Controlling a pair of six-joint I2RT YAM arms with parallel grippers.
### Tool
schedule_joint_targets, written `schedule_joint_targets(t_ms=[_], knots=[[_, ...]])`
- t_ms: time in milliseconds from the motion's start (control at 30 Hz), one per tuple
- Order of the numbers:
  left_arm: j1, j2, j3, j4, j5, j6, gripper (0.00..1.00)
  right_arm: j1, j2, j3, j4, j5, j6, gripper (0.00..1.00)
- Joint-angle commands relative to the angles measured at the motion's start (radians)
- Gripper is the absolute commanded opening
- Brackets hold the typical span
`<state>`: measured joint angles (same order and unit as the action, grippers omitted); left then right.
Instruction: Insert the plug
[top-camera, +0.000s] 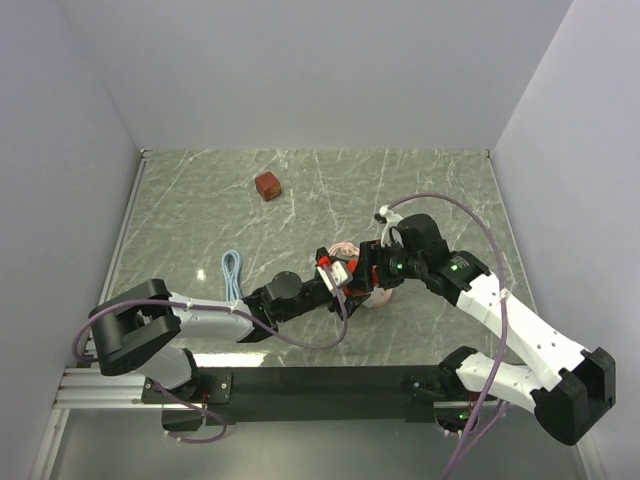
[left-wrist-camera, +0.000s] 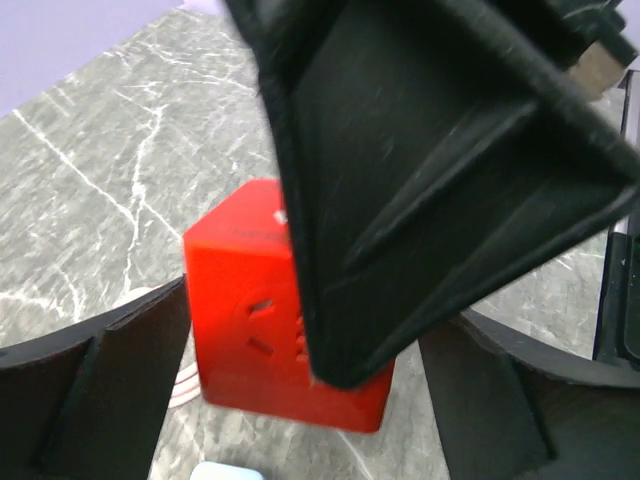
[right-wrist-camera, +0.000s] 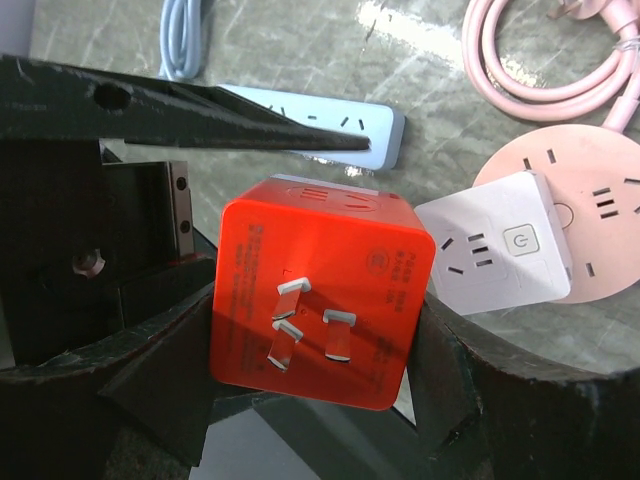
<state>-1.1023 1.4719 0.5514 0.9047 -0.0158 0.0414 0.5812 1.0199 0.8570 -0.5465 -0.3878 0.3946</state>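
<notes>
The bright red plug (right-wrist-camera: 320, 300) is held above the table, its three metal prongs facing the right wrist camera. My right gripper (right-wrist-camera: 318, 335) is shut on it, one finger on each side. In the left wrist view the plug (left-wrist-camera: 245, 310) shows a socket face, partly hidden by a right-gripper finger (left-wrist-camera: 430, 160). My left gripper (left-wrist-camera: 300, 410) is open around the plug, with a gap on its right side. Both grippers meet over the table's middle, left gripper (top-camera: 330, 272) and right gripper (top-camera: 365, 272). The light blue power strip (right-wrist-camera: 330, 122) lies just beyond the plug.
A white cube (right-wrist-camera: 495, 250) sits plugged into a round pink power strip (right-wrist-camera: 600, 205) with a coiled pink cable (right-wrist-camera: 540, 70). A light blue cable (top-camera: 232, 272) lies at the left. A darker brownish-red cube (top-camera: 267, 185) stands further back.
</notes>
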Motion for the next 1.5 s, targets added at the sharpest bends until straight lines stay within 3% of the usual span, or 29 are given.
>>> schedule_joint_targets(t_ms=[0,100,133,167,200,233,333,533,600,667,933,1133,1467], knots=[[-0.004,0.03,0.044,0.053,0.053,0.005,0.93,0.014,0.008,0.048,0.039,-0.022,-0.026,0.0],[-0.005,0.042,0.032,0.063,0.066,0.003,0.7,0.016,0.006,0.047,0.057,-0.045,-0.025,0.0],[-0.004,0.044,0.028,0.068,0.071,0.003,0.55,0.016,0.003,0.047,0.063,-0.048,-0.025,0.0],[-0.002,0.047,0.027,0.068,0.079,0.0,0.46,0.016,-0.003,0.045,0.068,-0.048,-0.025,0.0],[-0.002,0.053,0.028,0.066,0.089,0.0,0.3,0.014,-0.006,0.042,0.08,-0.052,-0.025,0.0],[-0.001,0.054,0.028,0.072,0.089,-0.012,0.01,0.016,-0.007,0.039,0.086,-0.054,-0.025,0.0],[0.001,0.057,0.018,0.091,0.115,-0.027,0.0,0.016,-0.029,0.024,0.118,-0.045,-0.016,0.06],[0.027,0.001,-0.031,0.129,0.191,-0.093,0.0,0.014,-0.119,-0.022,0.209,0.006,0.007,0.4],[0.033,-0.024,-0.045,0.128,0.214,-0.1,0.0,0.014,-0.153,-0.035,0.243,0.02,0.012,0.8],[0.039,-0.031,-0.048,0.114,0.224,-0.106,0.0,0.012,-0.179,-0.047,0.27,0.042,0.019,0.87],[0.068,-0.047,-0.094,0.158,0.274,-0.162,0.0,0.009,-0.386,-0.19,0.454,0.102,0.095,0.94],[0.105,-0.159,-0.133,0.214,0.289,-0.281,0.0,0.014,-0.566,-0.377,0.669,0.076,0.161,0.96],[0.166,-0.252,-0.188,0.44,0.26,-0.54,0.0,0.017,-0.544,-0.573,1.064,0.038,0.193,0.98]])
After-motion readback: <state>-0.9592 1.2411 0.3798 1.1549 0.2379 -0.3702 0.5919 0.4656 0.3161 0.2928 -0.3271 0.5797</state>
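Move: The red plug, still in the right hand's fingers, already sits between the left hand's open fingers, about 2 cm to the right and 1 cm ahead of its hand point. From the left hand, the white adapter on the pink disc lies some 6 cm right, 1 cm ahead and 12 cm down; the blue power strip is about 10 cm left, level fore and aft, 15 cm below. For the right hand the plug is about 1 cm left and 1 cm below. The left hand shuts its fingers on the red plug while both hands stay nearly still, easing back a little as the right fingers then open and let go, the right hand rising about 8 cm clear with its fingertips swinging up some 45 degrees. The left keeps its pinch and, after drawing back about 3 cm and starting left, lifts the plug quickly by nearly 8 cm, ending some 4 cm farther left with its fingers tipped up. ##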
